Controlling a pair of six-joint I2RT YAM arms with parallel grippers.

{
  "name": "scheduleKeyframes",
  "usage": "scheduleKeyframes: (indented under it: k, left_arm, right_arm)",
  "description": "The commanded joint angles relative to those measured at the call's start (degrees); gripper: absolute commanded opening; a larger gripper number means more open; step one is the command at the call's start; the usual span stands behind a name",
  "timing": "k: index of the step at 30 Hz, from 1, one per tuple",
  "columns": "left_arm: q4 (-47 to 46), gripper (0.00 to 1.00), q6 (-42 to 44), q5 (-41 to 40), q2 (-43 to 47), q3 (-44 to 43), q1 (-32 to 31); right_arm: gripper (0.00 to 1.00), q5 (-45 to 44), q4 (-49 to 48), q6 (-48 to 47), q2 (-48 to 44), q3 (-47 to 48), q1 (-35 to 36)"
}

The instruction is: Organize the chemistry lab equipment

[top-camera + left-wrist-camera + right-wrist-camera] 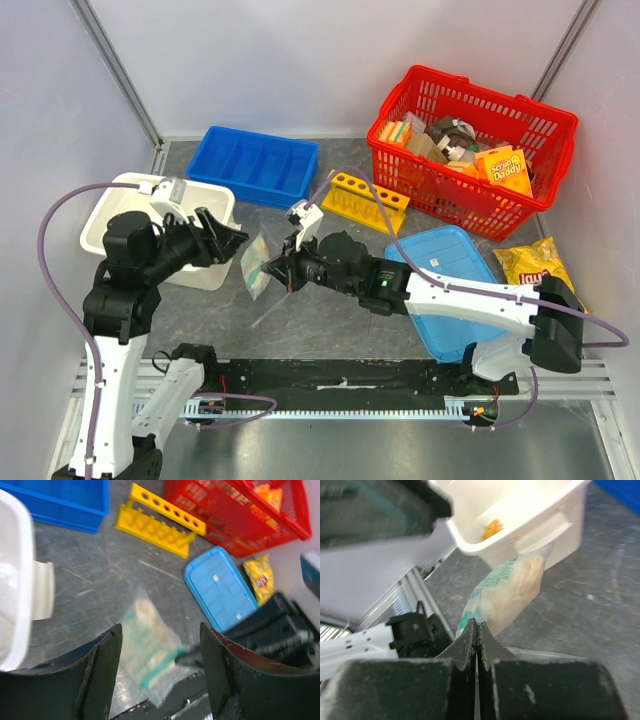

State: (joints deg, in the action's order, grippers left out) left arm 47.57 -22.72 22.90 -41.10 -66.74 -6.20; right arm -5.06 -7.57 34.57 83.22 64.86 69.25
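Observation:
My right gripper [283, 268] [476, 625] is shut on one edge of the small clear bag [255, 265] [512, 587] with pale-green-and-white contents, and holds it up off the table. My left gripper [232, 240] [160, 627] is open just left of the bag [147, 647]. The bag hangs in line with the gap between its fingers, and they do not touch it. The yellow test-tube rack [366, 200] [160, 522] lies on the table behind. A thin clear tube [160, 571] lies between the rack and the bag.
A white bin [125, 215] [520, 515] with a small orange thing [491, 528] inside stands at the left. A blue divided tray [253, 165] is behind it. A blue lid [450, 280], a red basket [470, 150] and a yellow chip bag [530, 268] are at the right.

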Motion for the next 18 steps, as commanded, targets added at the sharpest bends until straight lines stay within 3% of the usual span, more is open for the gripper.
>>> scheduleKeyframes:
  k: [1,6,12,18]
  left_arm:
    - [-3.4,0.68,1.1,13.9,0.8,3.3,0.1]
    - [-4.2,0.64,2.4,15.7,1.5,6.6,0.0]
    - [-5.6,0.66,5.0,18.0,-2.1,8.6,-2.3]
    - [-7.3,0.68,5.1,10.0,-4.7,9.4,-7.3]
  right_arm:
    - [0.00,-9.1,3.4,0.6,-3.3,2.2,-2.5]
    - [0.00,-13.0,3.7,2.8,-3.5,4.8,-4.0]
    - [0.00,-11.6,3.6,3.4,-0.4,9.4,-4.4]
    - [0.00,-9.9,3.1,5.7,1.9,12.7,-4.4]
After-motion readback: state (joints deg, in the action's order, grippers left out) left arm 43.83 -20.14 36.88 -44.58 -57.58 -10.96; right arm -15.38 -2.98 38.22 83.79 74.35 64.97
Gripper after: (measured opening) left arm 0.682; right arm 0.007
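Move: The packet, already pinched in the right fingers, lies about 4 cm to the left hand's right, 2 cm back and 8 cm below it. Roughly 13 cm ahead of the left hand, 19 cm to its left and 25 cm down stands the white bin; the blue tray is some 28 cm straight ahead of it and as far below. From the right hand, the open left gripper is about 8 cm left, 3 cm ahead and 6 cm higher. Still pinching the packet, the right hand carries it forward about 6 cm and slightly right, turning some 15 degrees clockwise, then lifts it about 5 cm in front of the left gripper. The left hand sinks and shifts right about 5 cm each way, turning clockwise to point across at the packet; its fingers stay wide open, close to it but not gripping. ##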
